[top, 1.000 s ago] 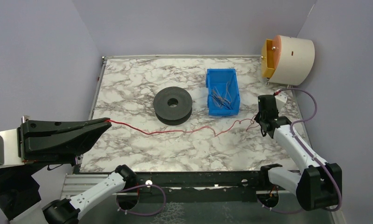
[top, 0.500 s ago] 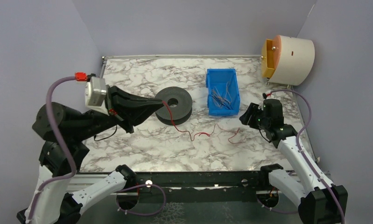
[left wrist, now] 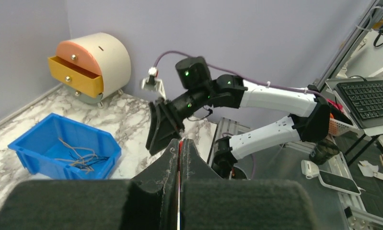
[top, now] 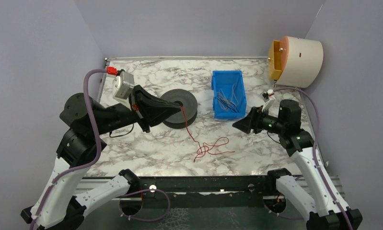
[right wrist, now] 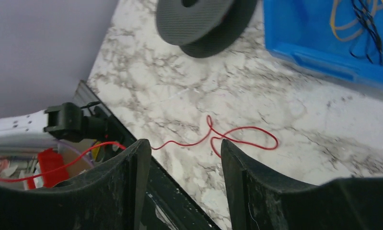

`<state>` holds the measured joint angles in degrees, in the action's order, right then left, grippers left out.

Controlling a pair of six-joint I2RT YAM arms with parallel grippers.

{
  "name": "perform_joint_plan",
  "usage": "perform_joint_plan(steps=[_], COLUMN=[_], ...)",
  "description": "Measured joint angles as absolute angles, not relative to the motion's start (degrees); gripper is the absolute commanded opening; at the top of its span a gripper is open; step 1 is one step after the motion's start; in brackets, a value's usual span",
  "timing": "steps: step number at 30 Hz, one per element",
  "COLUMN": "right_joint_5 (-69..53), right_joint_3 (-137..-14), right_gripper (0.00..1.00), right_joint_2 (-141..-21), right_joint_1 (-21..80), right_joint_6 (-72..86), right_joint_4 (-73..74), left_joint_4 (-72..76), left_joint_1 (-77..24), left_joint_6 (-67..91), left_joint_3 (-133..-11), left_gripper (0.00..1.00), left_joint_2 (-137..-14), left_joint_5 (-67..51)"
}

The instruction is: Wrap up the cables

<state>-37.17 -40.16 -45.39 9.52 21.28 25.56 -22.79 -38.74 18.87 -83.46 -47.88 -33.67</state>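
Observation:
The black spool (top: 189, 102) lies flat at the table's middle. My left gripper (top: 179, 110) hovers over its centre hole, shut on one end of a thin red cable (top: 213, 146). In the left wrist view a red sliver (left wrist: 180, 145) shows between the closed fingertips. From there the cable drops to the marble and lies in loose loops in front of the spool. My right gripper (top: 238, 126) hangs open to the right of the loops, nothing between its fingers (right wrist: 136, 163); the red cable (right wrist: 247, 130) lies on the table beyond them. More thin cables (top: 227, 100) rest in the blue bin.
The blue bin (top: 217, 81) stands right of the spool, holding yellow and dark wires (right wrist: 352, 14). A cream drawer unit (top: 299, 60) with an open yellow drawer sits at the back right corner. The table's metal front rail (top: 203, 184) runs along the near edge.
The left gripper swung right, carrying the red cable's end to the spool. The right gripper opened, released the other end and rose; the slack cable gathered into loops.

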Motion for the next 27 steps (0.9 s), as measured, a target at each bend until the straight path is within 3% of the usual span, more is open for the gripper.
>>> perform_joint_plan(steps=[14,27], right_joint_5=[-60.49,-57.65], right_joint_3=[-46.39,-50.37], right_gripper=[0.61,0.63], right_joint_2=[-44.10,-57.34], right_joint_1=[11.42,34.30], right_joint_6=[27.31,29.52], right_joint_4=[6.44,-3.97], left_joint_4=[-22.79,-24.03], left_joint_1=[-38.74,-38.74], left_joint_6=[19.29,19.92], left_joint_3=[-76.31,-74.28], left_gripper=[0.00,0.00], left_joint_2=[-50.52,-57.17], left_joint_5=[-34.17,-29.93])
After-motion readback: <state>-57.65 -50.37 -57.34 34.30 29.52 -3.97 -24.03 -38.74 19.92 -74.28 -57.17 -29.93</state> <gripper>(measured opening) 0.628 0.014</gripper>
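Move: My left hand still pinches the red cable's end high over the table; the hanging stretch I want lies about 12 cm under its tips, a couple of centimetres ahead and right. From my open right hand that stretch is some 20 cm left, 9 cm back and 19 cm higher. From the right hand, the cable's loose loops lie about 8 cm left, 2 cm ahead, 20 cm below; the spool 26 cm left and 18 cm ahead, the blue box about 28 cm straight ahead, both low. I bring my open right hand up to the hanging cable: it first climbs about 12 cm while easing back, then sweeps left, 13 cm in all, swinging some 40 degrees counter-clockwise and levelling out until the parted fingers straddle the cable. My left hand keeps its pinch and lowers the cable, going forward and a little right as its fingertips tip down. ##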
